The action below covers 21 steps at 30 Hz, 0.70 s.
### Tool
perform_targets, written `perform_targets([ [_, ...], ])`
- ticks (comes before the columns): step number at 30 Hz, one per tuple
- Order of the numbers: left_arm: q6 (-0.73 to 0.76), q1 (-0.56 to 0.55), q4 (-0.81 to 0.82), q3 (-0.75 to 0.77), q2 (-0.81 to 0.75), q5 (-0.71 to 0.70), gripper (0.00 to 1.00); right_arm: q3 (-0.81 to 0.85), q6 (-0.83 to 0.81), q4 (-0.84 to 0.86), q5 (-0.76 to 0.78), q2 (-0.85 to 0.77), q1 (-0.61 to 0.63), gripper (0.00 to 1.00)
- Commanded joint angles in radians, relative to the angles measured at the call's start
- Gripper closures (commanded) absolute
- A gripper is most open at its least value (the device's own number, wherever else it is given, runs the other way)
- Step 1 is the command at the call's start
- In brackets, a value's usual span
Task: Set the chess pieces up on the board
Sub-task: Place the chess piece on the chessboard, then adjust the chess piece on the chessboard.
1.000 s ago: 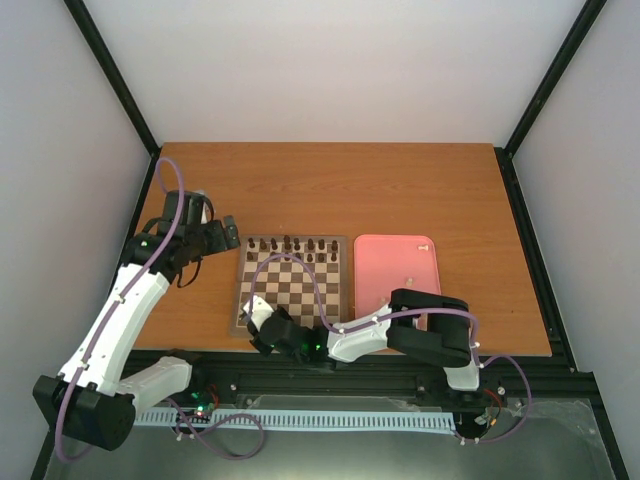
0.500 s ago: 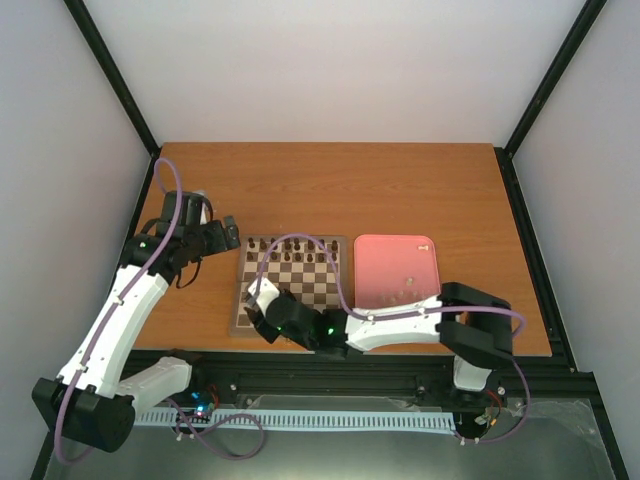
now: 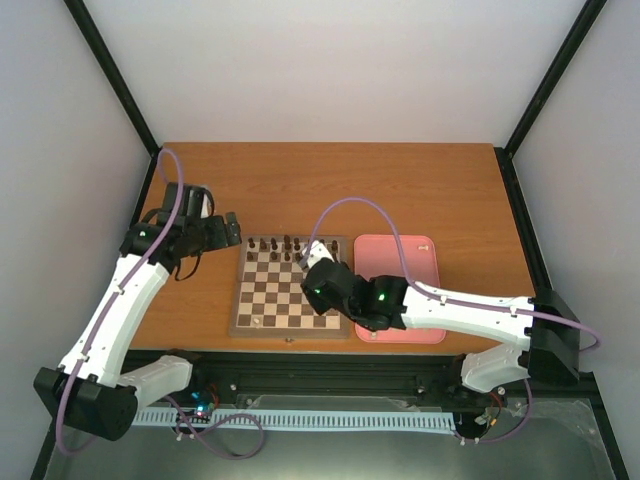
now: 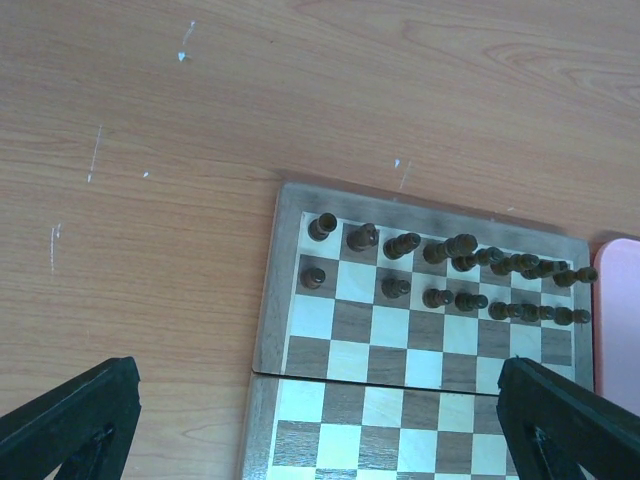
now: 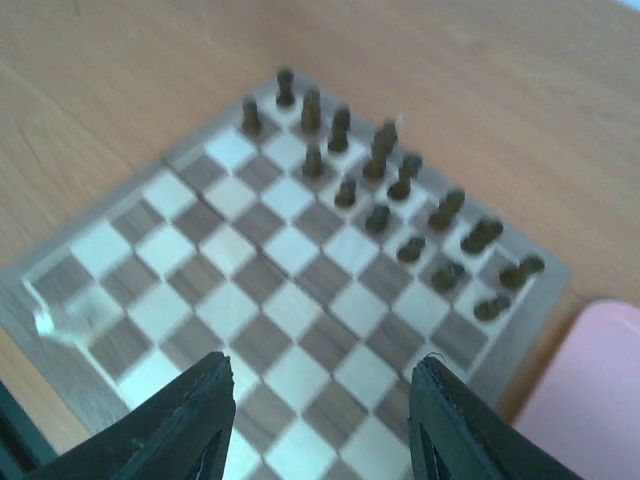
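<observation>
The board [image 3: 290, 290] lies mid-table, with dark chessmen [image 3: 290, 247] filling its two far rows except for one square. One cream-white chess piece [image 3: 257, 322] stands near its near-left corner and shows blurred in the right wrist view [image 5: 62, 318]. My right gripper [image 3: 313, 260] hovers over the board's right side, open [image 5: 325, 420], with nothing between its fingers. My left gripper [image 3: 228, 232] hangs off the board's far-left corner, wide open [image 4: 320, 440] and empty. From there I see the board [image 4: 330, 370] and the dark chessmen [image 4: 450, 270].
A pink tray [image 3: 400, 300] lies just right of the board, with a small white piece [image 3: 425, 243] at its far edge. The right arm stretches across the tray's near side. Bare wood table [image 3: 330, 190] lies beyond the board.
The right gripper rose from the board's near-left corner and swung right and farther out, its jaws opening. A white piece stays at that corner. The left arm barely shifted.
</observation>
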Motion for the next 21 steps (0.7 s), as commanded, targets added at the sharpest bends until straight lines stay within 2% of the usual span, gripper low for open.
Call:
perform_targets([
  [1, 0.017, -0.001, -0.026, 0.008, 0.021, -0.007, 0.00, -0.014, -0.002, -0.237, -0.080, -0.019, 0.004, 0.52],
  [5, 0.021, -0.001, -0.011, -0.012, 0.044, -0.027, 0.00, -0.034, -0.053, -0.244, -0.249, 0.015, 0.023, 0.53],
  [12, 0.012, -0.001, 0.003, -0.015, 0.062, -0.026, 0.00, 0.009, -0.106, -0.201, -0.348, 0.129, 0.038, 0.52],
  [21, -0.010, -0.001, -0.005, -0.009, 0.008, -0.049, 0.00, 0.143, -0.125, -0.188, -0.383, 0.345, 0.038, 0.50],
])
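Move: The right hand hangs empty over the right half of the chessboard; the white chess piece it has just set down stands on the board's near row, about 6 cm back, 14 cm to its left and 12 cm below. The nearest black pawns are some 12 cm straight ahead, and the pink tray's middle is about 2 cm ahead and 19 cm to the right. From the left hand that white piece lies roughly 13 cm back, 6 cm right and 16 cm below. The right hand turns back from its retreat and sinks about 12 cm while drawing back some 7 cm towards the board's near edge, swinging first slightly right and then left, so that it closes in on the white piece from its right, down at about the height where it let go of it. On the way the fingers tip some 20 degrees steeper, the hand's left side dips and it turns about 20 degrees counter-clockwise, fingers staying half open and empty, while the idle left hand settles about 2 cm lower. ##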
